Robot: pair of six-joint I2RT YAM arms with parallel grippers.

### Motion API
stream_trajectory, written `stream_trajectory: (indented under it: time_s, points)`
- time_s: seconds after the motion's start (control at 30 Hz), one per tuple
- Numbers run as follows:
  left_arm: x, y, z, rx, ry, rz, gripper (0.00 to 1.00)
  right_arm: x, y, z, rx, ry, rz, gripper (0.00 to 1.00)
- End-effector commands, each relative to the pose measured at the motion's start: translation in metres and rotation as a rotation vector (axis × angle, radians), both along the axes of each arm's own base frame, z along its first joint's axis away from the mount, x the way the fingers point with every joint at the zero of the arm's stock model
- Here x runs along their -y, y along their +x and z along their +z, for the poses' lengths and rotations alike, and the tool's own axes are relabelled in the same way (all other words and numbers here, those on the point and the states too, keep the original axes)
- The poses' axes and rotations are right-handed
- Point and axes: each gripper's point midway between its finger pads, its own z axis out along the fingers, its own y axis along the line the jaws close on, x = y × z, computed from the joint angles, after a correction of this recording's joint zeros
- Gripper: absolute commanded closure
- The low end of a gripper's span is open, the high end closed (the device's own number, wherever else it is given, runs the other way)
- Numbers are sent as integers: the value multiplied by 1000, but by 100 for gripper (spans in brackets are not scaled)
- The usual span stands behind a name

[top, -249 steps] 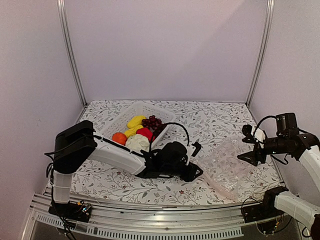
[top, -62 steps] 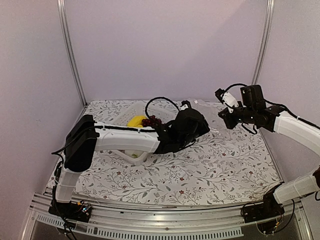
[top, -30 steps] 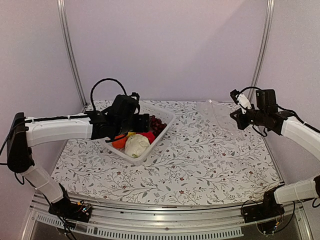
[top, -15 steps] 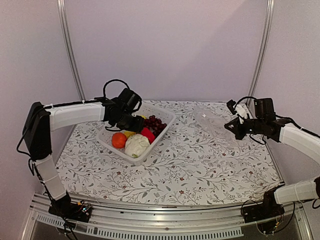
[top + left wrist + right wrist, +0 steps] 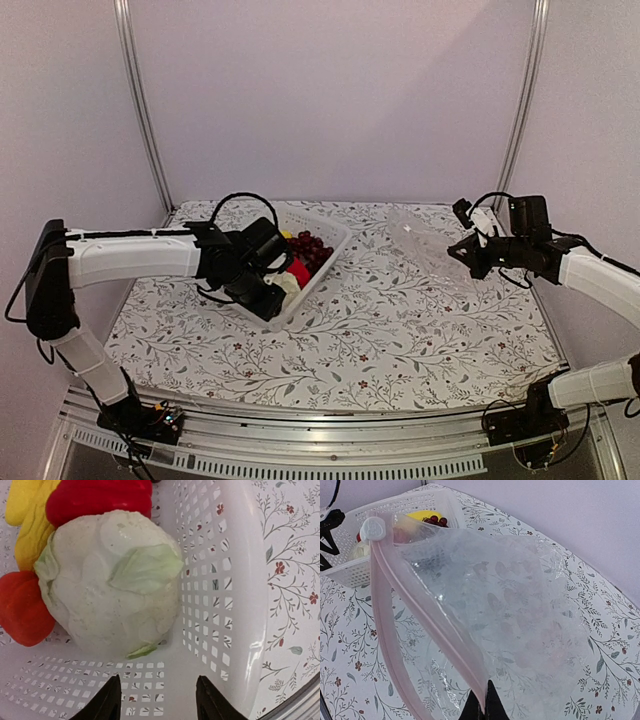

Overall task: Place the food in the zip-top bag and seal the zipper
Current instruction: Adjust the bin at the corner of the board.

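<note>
The food lies in a white perforated basket (image 5: pixel 240 580). In the left wrist view the white cauliflower (image 5: pixel 115 580) fills the middle, with the red pepper (image 5: pixel 100 497), yellow pieces (image 5: pixel 25 520) and the orange fruit (image 5: pixel 22 607) beside it. My left gripper (image 5: pixel 159 702) is open just short of the cauliflower, with nothing between its fingers. From above, the grape bunch (image 5: pixel 308 245) shows behind the left gripper (image 5: pixel 268 300). My right gripper (image 5: pixel 482 705) is shut on the pinkish zipper (image 5: pixel 420 610) of the clear zip-top bag (image 5: pixel 520 605), which it holds in the air (image 5: pixel 420 235).
The basket's (image 5: pixel 335 235) near corner lies under the left gripper. A white slider (image 5: pixel 372 528) sits at the far end of the zipper strip. The floral tablecloth (image 5: pixel 400 330) covers the table, and metal posts (image 5: pixel 520 110) stand at the back corners.
My left gripper has swung from the basket's far side to its near corner over the cauliflower, and its jaws have widened. The right arm moved the bag slightly, then held still.
</note>
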Motion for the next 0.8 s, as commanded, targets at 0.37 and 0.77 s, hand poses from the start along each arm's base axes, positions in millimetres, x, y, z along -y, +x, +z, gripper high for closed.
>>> stream_trajectory:
  time_s: [0.37,0.77]
  points:
    - [80,-30,23,28,49,-253,40,1,-4,0,14,-7,7,100]
    - [-1,-4,47,137,85,-89,6,0,-5,-2,7,-9,18,100]
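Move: The bin's near right corner, the part to shift, is about 3 cm back and 3 cm to the right of the left gripper, with its rim near fingertip height. The cabbage lies some 6 cm ahead and 1 cm right, the red pepper about 11 cm ahead and 5 cm right, the orange tomato about 8 cm ahead and 6 cm left. From the right gripper, that corner is roughly 38 cm left and 9 cm back, lower down. Sweep the left gripper about 9 cm to the right and 3 cm back, fingers pointing down, pushing the bin's near right corner along from inside while turning some 15 degrees clockwise. Then lift about 8 cm, ease back left over the bin and spread the half-open fingers wide. Keep the right gripper still, shut on the bag's rim. ##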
